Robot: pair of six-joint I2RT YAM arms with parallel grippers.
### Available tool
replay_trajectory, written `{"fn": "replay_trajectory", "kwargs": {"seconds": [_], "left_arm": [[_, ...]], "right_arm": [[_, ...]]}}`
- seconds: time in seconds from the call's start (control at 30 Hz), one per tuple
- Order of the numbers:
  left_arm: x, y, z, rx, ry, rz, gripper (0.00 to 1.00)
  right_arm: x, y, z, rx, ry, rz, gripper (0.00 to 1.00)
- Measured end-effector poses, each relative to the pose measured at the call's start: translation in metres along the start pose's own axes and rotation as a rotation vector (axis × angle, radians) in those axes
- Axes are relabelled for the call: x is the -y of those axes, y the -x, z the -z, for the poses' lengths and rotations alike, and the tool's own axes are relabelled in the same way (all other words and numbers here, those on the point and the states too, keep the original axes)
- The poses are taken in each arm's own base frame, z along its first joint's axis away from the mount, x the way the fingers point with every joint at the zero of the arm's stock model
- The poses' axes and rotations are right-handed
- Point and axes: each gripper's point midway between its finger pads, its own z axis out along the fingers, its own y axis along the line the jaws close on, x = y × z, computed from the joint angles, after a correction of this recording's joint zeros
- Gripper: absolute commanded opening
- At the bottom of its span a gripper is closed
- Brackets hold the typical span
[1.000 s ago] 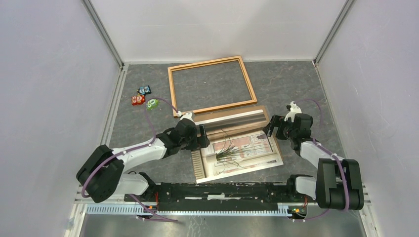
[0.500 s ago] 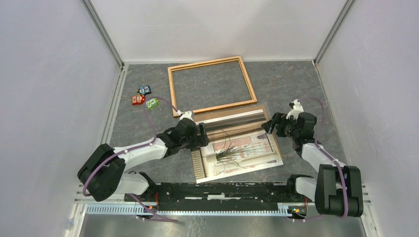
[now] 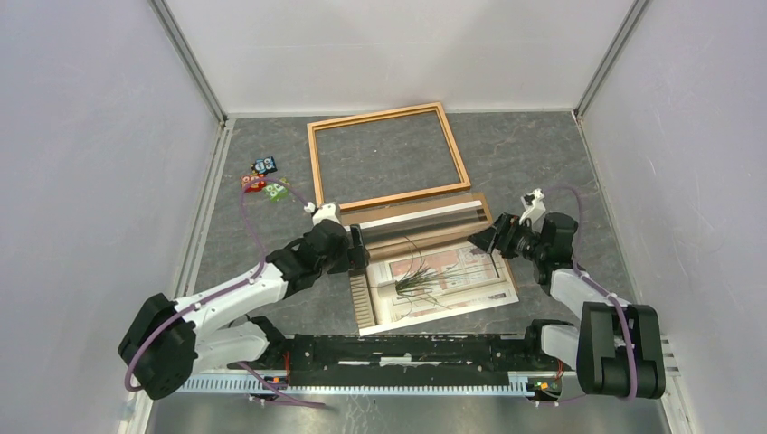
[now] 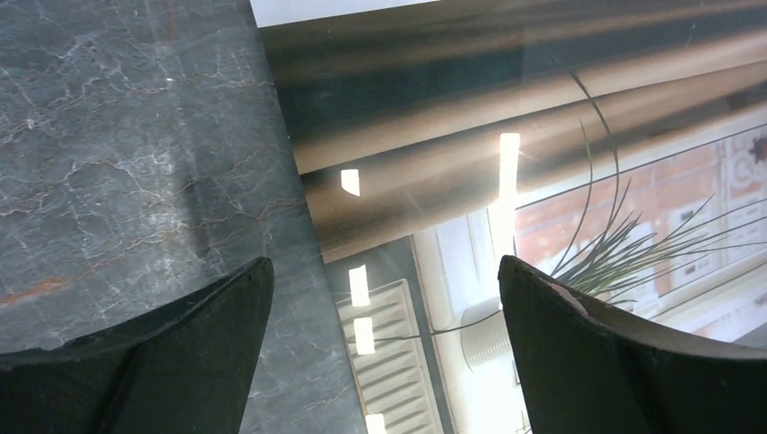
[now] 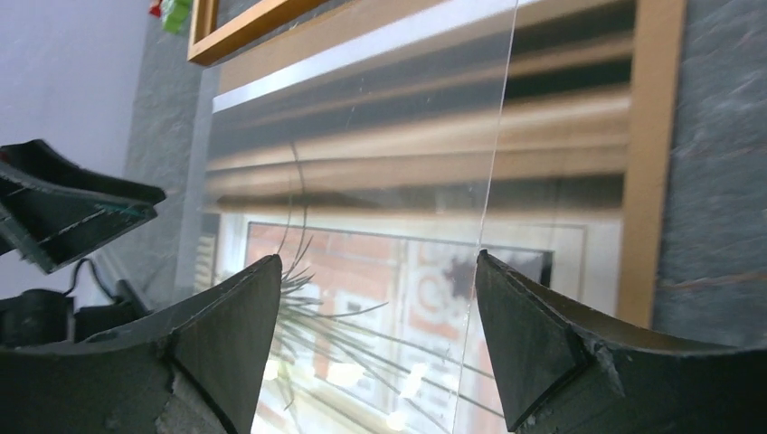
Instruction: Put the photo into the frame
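The frame (image 3: 389, 156), an empty light-brown wooden rectangle, lies flat at the back of the table. In front of it lies the photo (image 3: 437, 274), face up, with its spiky green plant (image 5: 307, 298) and brown bands (image 4: 506, 136). My left gripper (image 3: 358, 249) hangs open over the photo's left edge, one finger over the table and the other over the print (image 4: 382, 271). My right gripper (image 3: 494, 238) is open and tilted low over the photo's right edge. Neither gripper holds anything.
A brown board (image 5: 653, 136) sticks out from under the photo at its far and right sides. The edge of a clear sheet (image 5: 496, 145) runs across the print. Small coloured toys (image 3: 265, 179) sit left of the frame. Grey walls enclose the table.
My left arm has drawn slightly back to the left. The right gripper has risen, and its jaws have narrowed a little.
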Motion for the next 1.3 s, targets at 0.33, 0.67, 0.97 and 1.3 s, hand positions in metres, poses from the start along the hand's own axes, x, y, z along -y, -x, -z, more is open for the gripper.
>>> {"fn": "replay_trajectory", "kwargs": {"seconds": [0.33, 0.67, 0.97, 1.3], "left_arm": [[-0.017, -0.013, -0.003, -0.045, 0.074, -0.019, 1.0], [-0.044, -0.009, 0.009, -0.007, 0.216, 0.097, 1.0], [-0.053, -0.019, -0.001, -0.048, 0.277, 0.203, 1.0], [-0.062, -0.026, -0.004, -0.067, 0.295, 0.259, 1.0]], "right_arm": [[-0.015, -0.024, -0.002, -0.043, 0.125, -0.133, 0.83], [-0.013, -0.025, -0.003, -0.048, 0.125, -0.111, 0.83], [-0.001, -0.032, -0.005, -0.07, 0.077, -0.111, 0.89], [0.016, -0.032, -0.001, -0.078, -0.05, -0.048, 0.9]]}}
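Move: The clear sheet's left edge lies about 7 cm to the left hand's left, 5 cm below and level fore and aft; its right edge is roughly straight below the right hand, some 6 cm down and 2 cm ahead. The photo's middle is about 15 cm right of the left hand and 11 cm left of the right hand, level with both. The wooden frame's middle is 23 cm ahead and 7 cm right of the left hand. The left hand shifts about 5 cm to the left and sinks some 4 cm, easing slightly back and turning roughly 20 degrees counter-clockwise with its fingers still wide open, off the photo's left border towards the clear sheet's overhanging left edge, which ends up just inside its left fingertip. The right hand, also staying open, first slips 2 cm back and left while tilting nearly 10 degrees, pauses, then undoes the leftward shift and tilt as it drops to about 3 cm below its start, close over the sheet's right edge; whether either hand touches the sheet can't be seen. ##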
